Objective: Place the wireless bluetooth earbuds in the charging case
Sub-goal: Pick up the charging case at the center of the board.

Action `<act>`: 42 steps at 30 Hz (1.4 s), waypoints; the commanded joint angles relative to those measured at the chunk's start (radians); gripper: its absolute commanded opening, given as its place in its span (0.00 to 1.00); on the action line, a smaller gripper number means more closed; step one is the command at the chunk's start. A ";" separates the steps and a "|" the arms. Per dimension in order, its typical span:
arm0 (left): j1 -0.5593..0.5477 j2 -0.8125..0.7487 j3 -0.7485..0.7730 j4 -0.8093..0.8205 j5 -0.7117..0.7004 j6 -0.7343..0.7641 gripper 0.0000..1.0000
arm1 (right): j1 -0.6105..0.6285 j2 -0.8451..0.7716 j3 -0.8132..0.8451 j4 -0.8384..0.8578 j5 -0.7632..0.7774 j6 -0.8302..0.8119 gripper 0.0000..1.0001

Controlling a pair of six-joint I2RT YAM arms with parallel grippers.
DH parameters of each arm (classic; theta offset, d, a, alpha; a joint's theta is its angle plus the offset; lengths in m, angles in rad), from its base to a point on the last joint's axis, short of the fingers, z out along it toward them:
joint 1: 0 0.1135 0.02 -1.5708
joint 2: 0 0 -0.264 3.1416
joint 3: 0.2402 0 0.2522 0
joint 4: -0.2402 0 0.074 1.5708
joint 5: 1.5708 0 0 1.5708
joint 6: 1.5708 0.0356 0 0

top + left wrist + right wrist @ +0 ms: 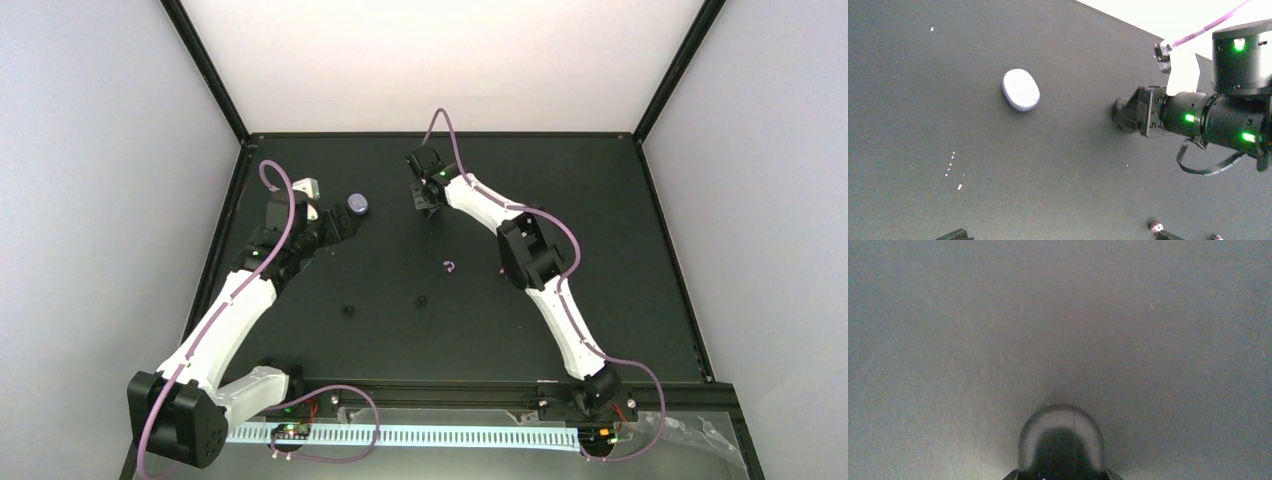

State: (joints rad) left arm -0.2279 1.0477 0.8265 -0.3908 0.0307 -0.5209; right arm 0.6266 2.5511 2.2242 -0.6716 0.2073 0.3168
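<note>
The charging case (358, 205) is a pale lavender oval lying shut on the black table at the back left; the left wrist view shows the case (1020, 90) lying flat. My left gripper (343, 224) hovers just beside it, its jaws spread wide and empty (1059, 235). Two earbuds lie apart as tiny black nubs near the table's middle, one (348, 310) to the left and the other (421, 300) to the right. My right gripper (430, 198) points down at the back centre. Its fingertips press both sides of a dark glossy oval piece (1062, 437).
A small purple ring (450, 266) lies on the table between the earbuds and the right arm's elbow (527, 250). The right arm's wrist (1198, 117) fills the right of the left wrist view. Black frame posts (215, 75) rise at the back corners.
</note>
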 commanded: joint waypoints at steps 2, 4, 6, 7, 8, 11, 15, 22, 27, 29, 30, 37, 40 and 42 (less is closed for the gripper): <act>0.010 -0.007 0.021 0.015 0.022 -0.012 0.99 | -0.003 -0.179 -0.194 0.064 0.020 -0.024 0.36; 0.011 -0.011 0.022 0.014 0.020 -0.012 0.99 | -0.004 -0.243 -0.252 0.104 0.022 -0.026 0.35; 0.012 -0.015 0.021 0.014 0.024 -0.012 0.99 | -0.005 -0.308 -0.307 0.139 0.025 -0.029 0.33; 0.011 -0.018 0.021 0.015 0.027 -0.012 0.99 | -0.004 -0.344 -0.338 0.157 0.025 -0.029 0.32; 0.011 -0.020 0.020 0.015 0.032 -0.012 0.99 | -0.004 -0.384 -0.376 0.181 0.023 -0.029 0.32; 0.012 -0.023 0.018 0.017 0.036 -0.012 0.99 | -0.005 -0.513 -0.506 0.260 0.013 -0.028 0.32; 0.012 -0.026 0.022 0.020 0.053 -0.006 0.99 | -0.002 -0.709 -0.698 0.353 -0.032 -0.028 0.32; -0.056 -0.017 0.068 0.060 0.290 0.066 0.99 | 0.076 -1.211 -1.160 0.535 -0.092 -0.050 0.33; -0.173 0.003 0.102 0.077 0.394 0.083 0.99 | 0.156 -1.465 -1.333 0.502 -0.034 -0.086 0.33; -0.218 0.008 0.106 0.095 0.436 0.104 0.99 | 0.189 -1.543 -1.379 0.473 -0.010 -0.107 0.33; -0.239 0.010 0.107 0.107 0.455 0.118 0.99 | 0.205 -1.581 -1.392 0.461 0.001 -0.120 0.33; -0.295 -0.014 0.061 0.246 0.582 0.137 0.99 | 0.331 -1.722 -1.409 0.396 0.094 -0.275 0.33; -0.297 -0.056 0.024 0.332 0.633 0.109 0.99 | 0.357 -1.720 -1.413 0.383 0.127 -0.341 0.33; -0.299 -0.084 0.005 0.369 0.652 0.095 0.99 | 0.384 -1.719 -1.406 0.380 0.139 -0.395 0.33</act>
State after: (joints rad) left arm -0.5190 1.0218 0.8597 -0.1535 0.5869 -0.4038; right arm 0.9699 0.8303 0.8143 -0.2680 0.2756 0.0551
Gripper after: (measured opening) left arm 0.988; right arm 0.360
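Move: The black charging case is already between the right hand's fingers, still down at the board. From this hand the violet case stands about 14 cm to the left and level with it, the nearer pink earbud some 17 cm back and 7 cm right, and a black earbud some 25 cm back and 2 cm right, all a centimetre or two lower. From the left hand the charging case lies about 19 cm ahead, 14 cm right and 17 cm below; the violet case is 19 cm straight ahead and 18 cm below. Keeping its pinch on the charging case, the right hand first draws it about 3 cm back low over the board, then lifts it and sweeps back some 30 cm in all, rising about 26 cm and going 10 cm right, while the fingers tip up from steeply down to nearer level and turn somewhat counter-clockwise. After waiting for about the first half second, the left hand, fingers still wide open, swings some 17 cm right, with about 8 cm back and up, turning nearly 50 degrees clockwise to face the held case, without reaching it. ##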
